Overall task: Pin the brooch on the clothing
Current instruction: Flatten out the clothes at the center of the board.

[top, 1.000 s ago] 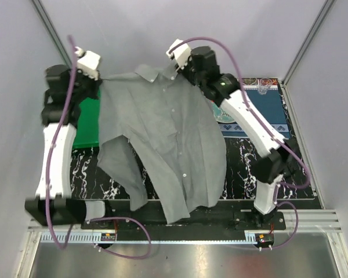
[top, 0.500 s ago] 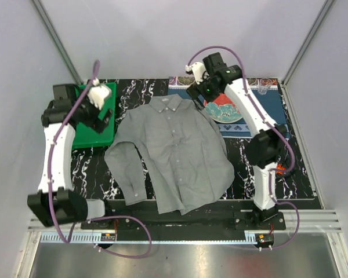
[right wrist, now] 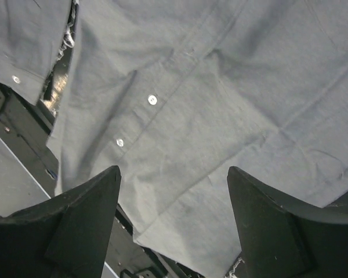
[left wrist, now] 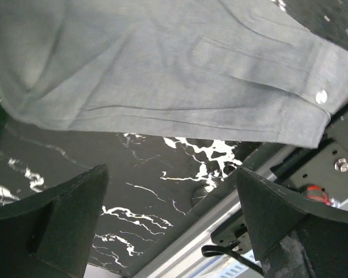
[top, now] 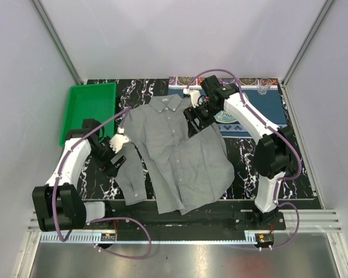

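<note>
The clothing, a grey button-up shirt [top: 177,153], lies flat on the black marbled table with its collar at the far side. My left gripper [top: 114,157] hovers open beside the left sleeve; in the left wrist view the sleeve cuff [left wrist: 301,110] lies just beyond the empty gripper [left wrist: 171,191]. My right gripper [top: 197,119] hangs open over the shirt's right shoulder; in the right wrist view the gripper [right wrist: 173,191] has nothing in it, with the shirt front [right wrist: 220,104] below. I cannot pick out the brooch for sure.
A green tray [top: 81,116] stands at the far left. A blue patterned placemat [top: 261,107] lies at the far right, with a small pale object [top: 262,90] on its far edge. Slanted grey walls close in both sides. The table's front rail [left wrist: 261,168] is near the left gripper.
Both grippers opened and let go of the shirt, which dropped from being held up to lying flat. The left arm swung toward the near left sleeve; the right came over the right shoulder.
</note>
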Tool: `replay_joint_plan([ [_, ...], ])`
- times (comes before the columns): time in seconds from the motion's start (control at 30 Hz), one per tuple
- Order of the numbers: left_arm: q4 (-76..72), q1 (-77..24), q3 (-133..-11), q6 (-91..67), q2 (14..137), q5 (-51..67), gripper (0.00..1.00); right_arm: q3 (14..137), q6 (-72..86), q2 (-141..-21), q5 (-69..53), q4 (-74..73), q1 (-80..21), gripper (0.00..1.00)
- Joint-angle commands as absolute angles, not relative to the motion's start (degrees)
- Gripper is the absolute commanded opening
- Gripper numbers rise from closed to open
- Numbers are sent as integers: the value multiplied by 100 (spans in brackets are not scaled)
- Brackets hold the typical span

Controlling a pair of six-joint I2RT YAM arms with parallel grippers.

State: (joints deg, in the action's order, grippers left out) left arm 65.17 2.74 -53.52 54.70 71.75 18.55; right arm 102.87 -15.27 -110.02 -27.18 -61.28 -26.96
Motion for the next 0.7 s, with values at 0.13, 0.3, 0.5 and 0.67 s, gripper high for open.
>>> replay_joint_plan([
  [0.13,5617,1731,-6196,3613,7936,1987,92,11029,-853,-11197,-3331,-5397,-2909,78],
  [0.3,5063,1775,-5872,3454,8235,1670,89,11347,-826,-11338,-3217,-5379,-2909,78],
  [0.5,4614,1784,-5871,3498,8569,1783,81,11162,-931,-11215,-3120,-5388,-2909,77],
  [0.67,4263,1767,-5818,3481,8797,1925,65,11013,-1011,-11127,-3050,-5414,-2874,77],
])
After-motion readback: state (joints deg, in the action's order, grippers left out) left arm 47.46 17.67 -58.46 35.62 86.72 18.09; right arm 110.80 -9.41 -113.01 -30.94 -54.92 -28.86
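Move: The left hand, empty and open, goes for the sleeve's outer fold, about 8 cm ahead, 5 cm to its left and 7 cm below. The sleeve's cuff lies some 18 cm back and 10 cm to its right; the green tray's middle is roughly 30 cm ahead and 15 cm left. From the right hand, that fold is about 46 cm left and 14 cm back, while the collar is 12 cm ahead and 12 cm left, both some 13 cm lower. Forward and left together goes the left hand, roughly 10 cm along the sleeve to its outer fold beside the tray's near corner, turning some 30 degrees counter-clockwise; it then sinks slightly as its fingers start to close. Above the shirt front the right hand eases left, up and a little forward, then stops, still open. ##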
